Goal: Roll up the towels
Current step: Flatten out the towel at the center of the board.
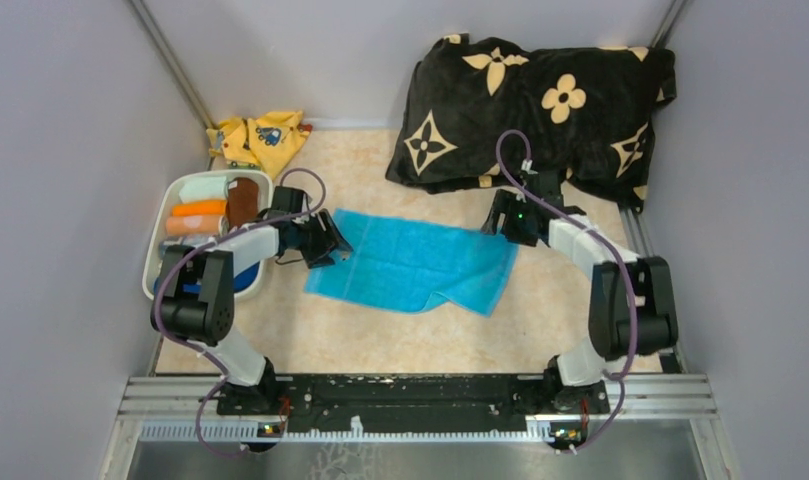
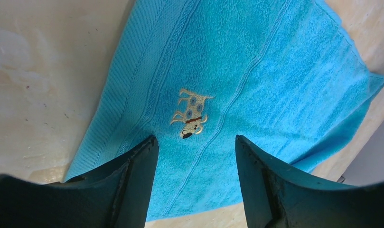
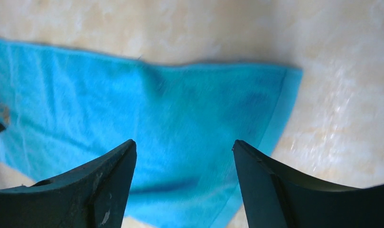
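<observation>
A light cyan towel point(image 1: 410, 262) lies spread flat in the middle of the table, its near edge rucked up toward the right. A small embroidered dog point(image 2: 192, 114) marks it in the left wrist view. My left gripper point(image 1: 332, 245) hovers at the towel's left end, open, the cyan towel point(image 2: 256, 71) showing between its fingers with nothing gripped. My right gripper point(image 1: 502, 222) is over the far right corner, open and empty above the cyan towel point(image 3: 133, 109). A brown towel point(image 1: 242, 200) sits rolled in the white basket point(image 1: 155, 262). A dark blue towel point(image 1: 248, 281) peeks out from under my left arm.
The basket at the left also holds rolled pale green, orange and peach cloths. A yellow printed cloth point(image 1: 263, 138) lies in the far left corner. A big black flowered pillow point(image 1: 540, 105) fills the far right. Grey walls close in on the table on three sides.
</observation>
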`<state>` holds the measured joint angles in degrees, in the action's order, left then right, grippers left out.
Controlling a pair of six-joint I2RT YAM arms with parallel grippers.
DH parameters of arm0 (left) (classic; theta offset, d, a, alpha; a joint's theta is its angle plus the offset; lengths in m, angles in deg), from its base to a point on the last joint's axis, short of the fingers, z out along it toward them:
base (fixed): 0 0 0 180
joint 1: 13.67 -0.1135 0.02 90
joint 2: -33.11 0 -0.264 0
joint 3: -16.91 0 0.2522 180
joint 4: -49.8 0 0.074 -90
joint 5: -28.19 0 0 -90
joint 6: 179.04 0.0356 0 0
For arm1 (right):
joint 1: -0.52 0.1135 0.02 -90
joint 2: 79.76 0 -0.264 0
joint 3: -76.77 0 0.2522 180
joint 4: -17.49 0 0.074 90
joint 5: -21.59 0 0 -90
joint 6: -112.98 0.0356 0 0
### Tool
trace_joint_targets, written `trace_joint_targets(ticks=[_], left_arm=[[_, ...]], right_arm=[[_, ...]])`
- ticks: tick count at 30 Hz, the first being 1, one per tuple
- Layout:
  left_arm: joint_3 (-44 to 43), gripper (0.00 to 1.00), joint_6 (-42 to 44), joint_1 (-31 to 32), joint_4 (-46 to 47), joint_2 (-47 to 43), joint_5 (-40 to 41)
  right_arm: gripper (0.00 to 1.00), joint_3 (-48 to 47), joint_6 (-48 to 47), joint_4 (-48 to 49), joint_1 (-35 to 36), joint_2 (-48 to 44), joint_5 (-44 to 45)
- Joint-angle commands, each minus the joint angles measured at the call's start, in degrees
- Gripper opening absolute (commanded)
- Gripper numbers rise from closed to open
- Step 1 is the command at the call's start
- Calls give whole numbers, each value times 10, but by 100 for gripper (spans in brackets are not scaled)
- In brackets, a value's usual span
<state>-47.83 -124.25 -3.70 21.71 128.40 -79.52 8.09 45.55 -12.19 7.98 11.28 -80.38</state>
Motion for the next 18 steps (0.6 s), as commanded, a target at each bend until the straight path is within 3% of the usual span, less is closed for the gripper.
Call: trace_joint_targets(ticks=[1, 5, 9, 15, 18], left_arm=[[37, 69, 8, -7, -22, 7, 84], [49, 69, 4, -8, -19, -2, 85], [49, 69, 7, -7, -25, -4, 91], [54, 69, 5, -8, -25, -9, 94], [62, 69, 1, -10, -29, -17, 94]], right_arm=[[75, 53, -4, -64, 34, -128, -25], [75, 126, 47, -70, 76, -208, -52], [75, 211, 102, -14, 107, -268, -79], [75, 283, 142, 63, 140, -267, -78], [75, 292, 160, 15, 139, -261, -25]])
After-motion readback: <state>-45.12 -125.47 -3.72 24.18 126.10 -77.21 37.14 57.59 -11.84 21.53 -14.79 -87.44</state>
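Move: The near right corner of the blue towel lies about 18 cm back and 3 cm left of the right hand, some 5 cm below it. The kink in the towel's near edge is about 14 cm back and 17 cm left of that hand; the towel's far right corner is 2 cm ahead and 6 cm right. From the left hand, already on the towel's left end, the near right corner is some 15 cm back and 37 cm right. The left hand's fingertips keep pressing on the towel's left end, easing barely half a centimetre left. The right hand, touching nothing at first, swings back about 17 cm and 6 cm left over the towel's right end, arcing up 3 cm and then sinking about 6 cm to the near right corner, turning some 15 degrees, fingers staying wide open; whether it touches there can't be seen. ##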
